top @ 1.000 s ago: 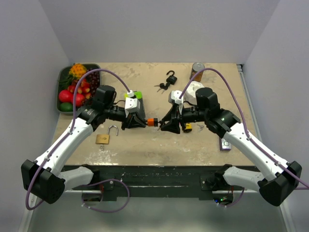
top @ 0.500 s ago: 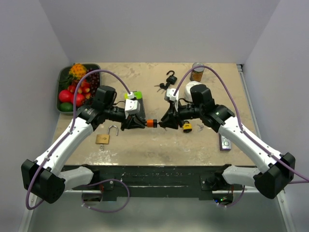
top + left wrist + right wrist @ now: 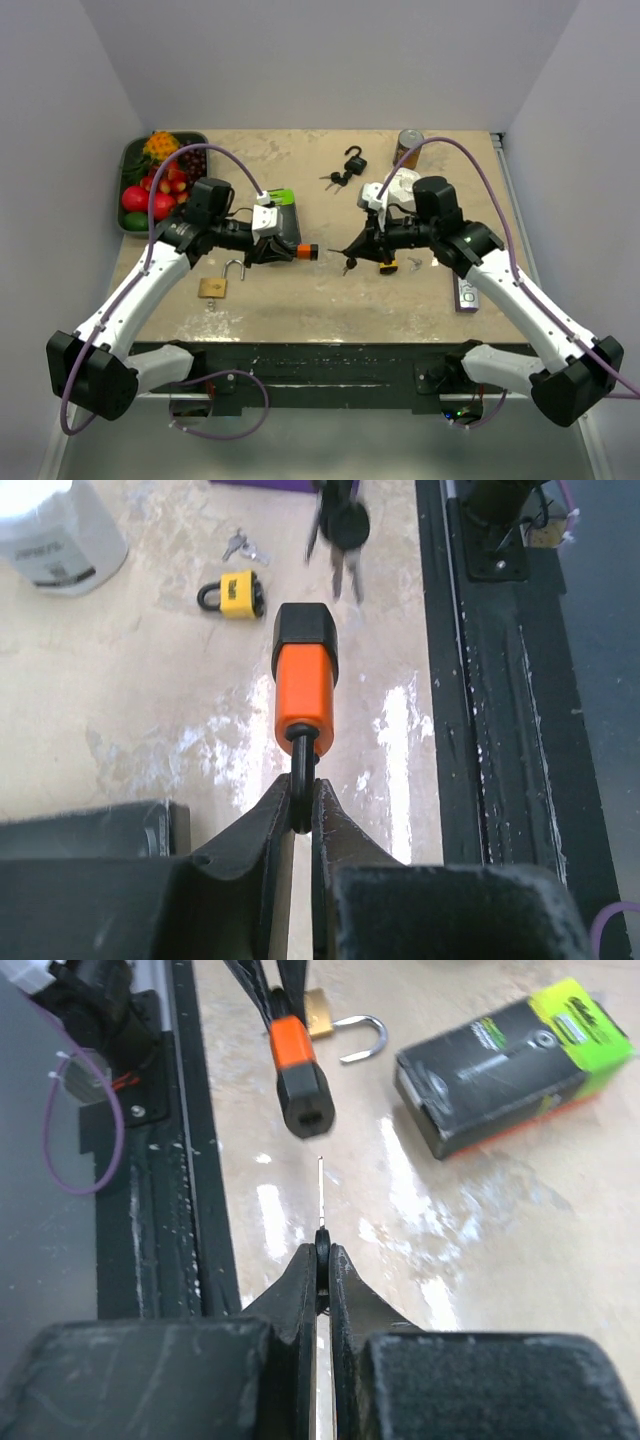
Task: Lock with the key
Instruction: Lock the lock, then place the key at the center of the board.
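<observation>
My left gripper (image 3: 283, 251) is shut on the black shackle of an orange padlock (image 3: 306, 251), held level above the table. In the left wrist view the shackle sits between my left gripper's jaws (image 3: 303, 802), and the orange padlock (image 3: 304, 685) points its black keyhole end away. My right gripper (image 3: 360, 250) is shut on a key (image 3: 320, 1195) by its black head, with a second key hanging below it (image 3: 347, 264). In the right wrist view the key tip points at the orange padlock's keyhole (image 3: 306, 1112), a short gap apart.
On the table are an open brass padlock (image 3: 218, 285), a small yellow padlock (image 3: 388, 265), a black padlock with keys (image 3: 354, 160), a black-and-green box (image 3: 278, 205), a white jar (image 3: 400, 185), a can (image 3: 409, 147), a fruit tray (image 3: 150, 185) and a purple card (image 3: 466, 296).
My right gripper has drawn back to the right with the key, opening a gap to the orange padlock. My left gripper has shifted slightly left with the padlock.
</observation>
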You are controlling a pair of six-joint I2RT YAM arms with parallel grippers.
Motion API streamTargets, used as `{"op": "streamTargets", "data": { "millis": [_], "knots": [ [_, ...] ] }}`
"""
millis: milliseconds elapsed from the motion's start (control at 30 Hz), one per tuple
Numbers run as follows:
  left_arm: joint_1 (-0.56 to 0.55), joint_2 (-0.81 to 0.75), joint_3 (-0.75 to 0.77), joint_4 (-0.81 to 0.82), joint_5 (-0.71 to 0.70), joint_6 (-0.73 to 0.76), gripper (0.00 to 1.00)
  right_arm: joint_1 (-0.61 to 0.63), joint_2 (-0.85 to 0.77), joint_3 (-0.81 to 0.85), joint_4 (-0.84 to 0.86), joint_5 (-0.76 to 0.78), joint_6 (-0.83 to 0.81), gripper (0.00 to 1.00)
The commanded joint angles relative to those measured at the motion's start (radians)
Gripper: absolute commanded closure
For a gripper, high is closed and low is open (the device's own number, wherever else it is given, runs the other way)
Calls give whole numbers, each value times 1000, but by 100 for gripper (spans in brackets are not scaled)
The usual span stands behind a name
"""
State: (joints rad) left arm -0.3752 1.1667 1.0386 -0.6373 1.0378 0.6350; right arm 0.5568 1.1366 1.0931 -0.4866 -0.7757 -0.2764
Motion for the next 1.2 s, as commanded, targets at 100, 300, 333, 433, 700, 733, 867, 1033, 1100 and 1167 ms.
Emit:
{"op": "streamTargets", "data": {
  "millis": [100, 300, 333, 433, 700, 733, 867, 1033, 1100, 1167],
  "knots": [
    [52, 22, 3, -76, 42, 149, 100, -115, -78, -38, -75, 9, -61, 100],
    [55, 10, -2, -10, 45, 86, 100, -121, -25, -185, 169, 194, 189, 100],
    [53, 10, 0, -2, 32, 83, 100, -120, -5, -209, 181, 205, 192, 100],
    [53, 10, 5, -4, -1, 95, 100, -120, 80, -235, 232, 256, 223, 100],
    [53, 10, -9, -9, -5, 91, 100, -123, 276, -269, 368, 263, 301, 100],
    [53, 10, -9, -7, -10, 89, 100, -121, 290, -271, 373, 269, 307, 100],
    [53, -1, -21, 11, -16, 77, 100, -123, 353, -283, 420, 271, 359, 100],
    [53, -9, -37, 10, -16, 69, 100, -133, 437, -248, 427, 276, 391, 100],
    [53, -12, -41, 2, -16, 69, 100, -139, 457, -225, 422, 291, 390, 100],
    [53, -13, -48, 1, -18, 65, 100, -146, 479, -214, 416, 302, 387, 97]
  ]
}}
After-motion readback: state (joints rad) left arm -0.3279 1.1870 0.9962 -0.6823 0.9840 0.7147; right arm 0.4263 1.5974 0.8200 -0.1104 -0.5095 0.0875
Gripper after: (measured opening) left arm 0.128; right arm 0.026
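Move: The keys, already clear of the orange lock, are bound for bare table about 9 cm ahead of the right hand, 4 cm to its right and 24 cm down. The yellow padlock lies roughly 9 cm ahead and 10 cm right, at table height, with small keys some 7 cm farther right. The orange lock is level ahead, 9 cm left, 4 cm lower. From the left hand, that spot is about 9 cm ahead, 17 cm right, 21 cm below. The keys, still pinched in the shut right fingers, first draw about 4 cm to the right, away from the orange lock, then go down over 20 cm and some 8 cm forward towards the table just left of the yellow padlock. The right wrist tips the fingers downward and swings clockwise by about 30 degrees. The left hand keeps its grip on the lock's shackle, sinking about 3 cm and easing slightly left. ##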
